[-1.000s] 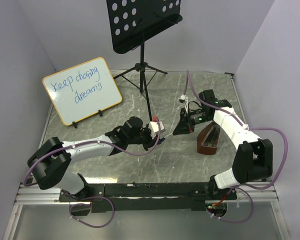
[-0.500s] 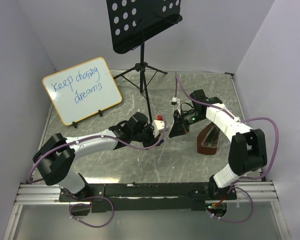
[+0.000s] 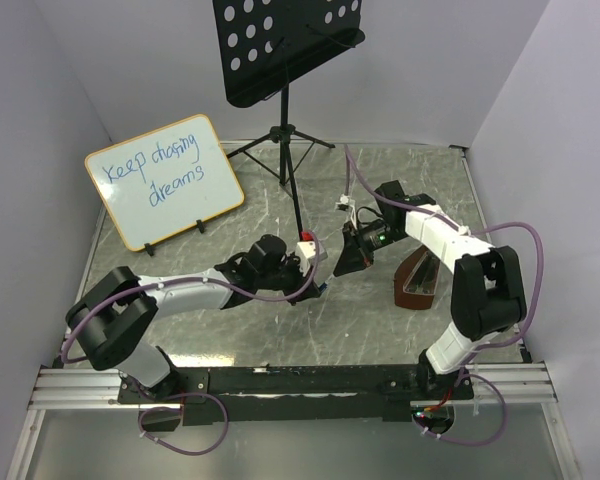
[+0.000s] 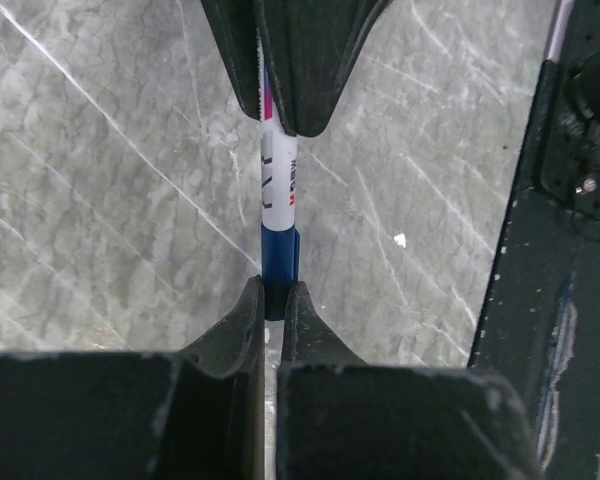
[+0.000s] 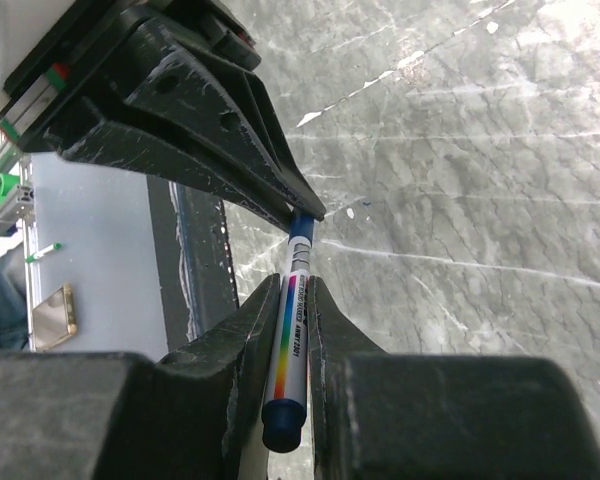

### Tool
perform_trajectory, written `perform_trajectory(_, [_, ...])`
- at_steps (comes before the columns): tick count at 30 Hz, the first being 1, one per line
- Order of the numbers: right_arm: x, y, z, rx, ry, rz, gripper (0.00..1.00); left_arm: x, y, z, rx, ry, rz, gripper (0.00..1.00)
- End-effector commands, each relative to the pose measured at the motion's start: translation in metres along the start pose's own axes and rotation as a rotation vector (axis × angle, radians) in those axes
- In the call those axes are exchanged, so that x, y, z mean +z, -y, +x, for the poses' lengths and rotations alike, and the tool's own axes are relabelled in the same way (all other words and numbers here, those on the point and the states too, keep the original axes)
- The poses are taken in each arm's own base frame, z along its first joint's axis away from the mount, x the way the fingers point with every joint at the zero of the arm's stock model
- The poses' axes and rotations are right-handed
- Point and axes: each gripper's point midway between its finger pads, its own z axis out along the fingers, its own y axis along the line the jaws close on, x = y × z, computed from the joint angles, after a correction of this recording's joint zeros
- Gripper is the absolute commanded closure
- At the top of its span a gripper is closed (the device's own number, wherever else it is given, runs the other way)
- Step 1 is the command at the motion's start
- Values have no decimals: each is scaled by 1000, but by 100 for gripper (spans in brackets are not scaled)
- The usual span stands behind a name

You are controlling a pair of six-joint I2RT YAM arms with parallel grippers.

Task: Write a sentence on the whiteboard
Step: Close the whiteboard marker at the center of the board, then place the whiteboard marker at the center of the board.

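Note:
The whiteboard (image 3: 165,182) leans on its stand at the back left. On it is the sentence (image 3: 163,168) in blue, "Keep chasing dreams", in two lines. At the table's middle my two grippers meet tip to tip on one marker. My right gripper (image 5: 295,287) is shut on the marker's white, rainbow-striped barrel (image 5: 290,345). My left gripper (image 4: 276,290) is shut on the blue cap (image 4: 279,258) at the barrel's other end. In the top view the left gripper (image 3: 318,280) and right gripper (image 3: 338,266) nearly touch, and a bit of the marker shows between them.
A black perforated music stand (image 3: 285,45) rises at the back on tripod legs (image 3: 278,142) that spread over the table behind the grippers. A brown open holder (image 3: 418,278) sits inside the bend of the right arm. Purple cables loop off both arms.
The right gripper has swung left and slightly forward toward the left one, which also shifted a little. The gap between them has narrowed only a little, and they still meet at the marker.

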Motion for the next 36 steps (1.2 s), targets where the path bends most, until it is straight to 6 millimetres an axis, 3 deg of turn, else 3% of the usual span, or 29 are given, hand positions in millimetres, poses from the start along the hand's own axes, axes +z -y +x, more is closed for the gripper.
perform_trajectory(1, [21, -22, 0, 0, -20, -122, 100, -36, 29, -160, 179, 553, 96, 99])
perform_trajectory(2, [21, -21, 1, -3, -24, -115, 100, -30, 26, -144, 150, 491, 94, 99])
perform_trajectory(4, [20, -19, 1, -4, -20, -110, 100, -30, 25, -129, 122, 438, 87, 91])
perform_trajectory(5, [20, -19, 2, 0, -25, -109, 100, -29, 21, -109, 87, 392, 69, 85])
perform_trajectory(6, [20, -18, 3, 4, -26, -112, 100, -31, 20, -102, 72, 377, 58, 67])
perform_trajectory(9, [22, -13, 6, 26, -33, -117, 100, -53, 19, -85, 44, 347, -2, 49])
perform_trajectory(11, [25, -8, 8, 46, -42, -124, 100, -63, 16, -78, 24, 342, -41, 44])
perform_trajectory(13, [26, -4, 10, 64, -44, -124, 100, -82, 13, -83, 5, 377, -98, 37])
perform_trajectory(16, [30, 10, 14, 108, -43, -100, 100, -109, 3, -85, -70, 446, -183, 21])
perform_trajectory(17, [29, 15, 16, 133, -44, -88, 98, -117, -1, -88, -100, 473, -204, 10])
perform_trajectory(19, [30, 27, 19, 145, -55, -48, 91, -141, -19, -91, -228, 550, -286, 2])
perform_trajectory(21, [28, 38, 21, 167, -57, -2, 85, -162, -35, -92, -323, 599, -331, 1])
perform_trajectory(24, [23, 53, 27, 192, -74, 79, 66, -174, -50, -81, -456, 589, -371, 1])
perform_trajectory(28, [15, 70, 28, 197, -81, 177, 49, -184, -62, -68, -541, 569, -464, 0])
perform_trajectory(32, [0, 80, 22, 172, -71, 272, 42, -203, -60, -71, -555, 621, -499, 1])
perform_trajectory(36, [-32, 79, -2, 47, -23, 434, 27, -224, -55, -77, -551, 663, -539, 3])
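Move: The capped marker is held between my two hands, cap end in my left fingers. Its middle is about 4 cm right, 3 cm ahead and 3 cm above my left hand, and just about 1 cm left of, behind and below my right. Bare table is some 10 cm under my right hand. From that hand, the music stand's front foot is about 10 cm ahead and 8 cm left, and the brown box about 23 cm right and 2 cm ahead. I open my left fingers off the marker's cap, lift that hand steeply some 14 cm, then swing it about 16 cm left, turning it counter-clockwise. My right hand keeps the marker, edges left and back, and sinks about 7 cm in all towards the table, easing forward and right near the bottom as its fingers spread from the marker. ##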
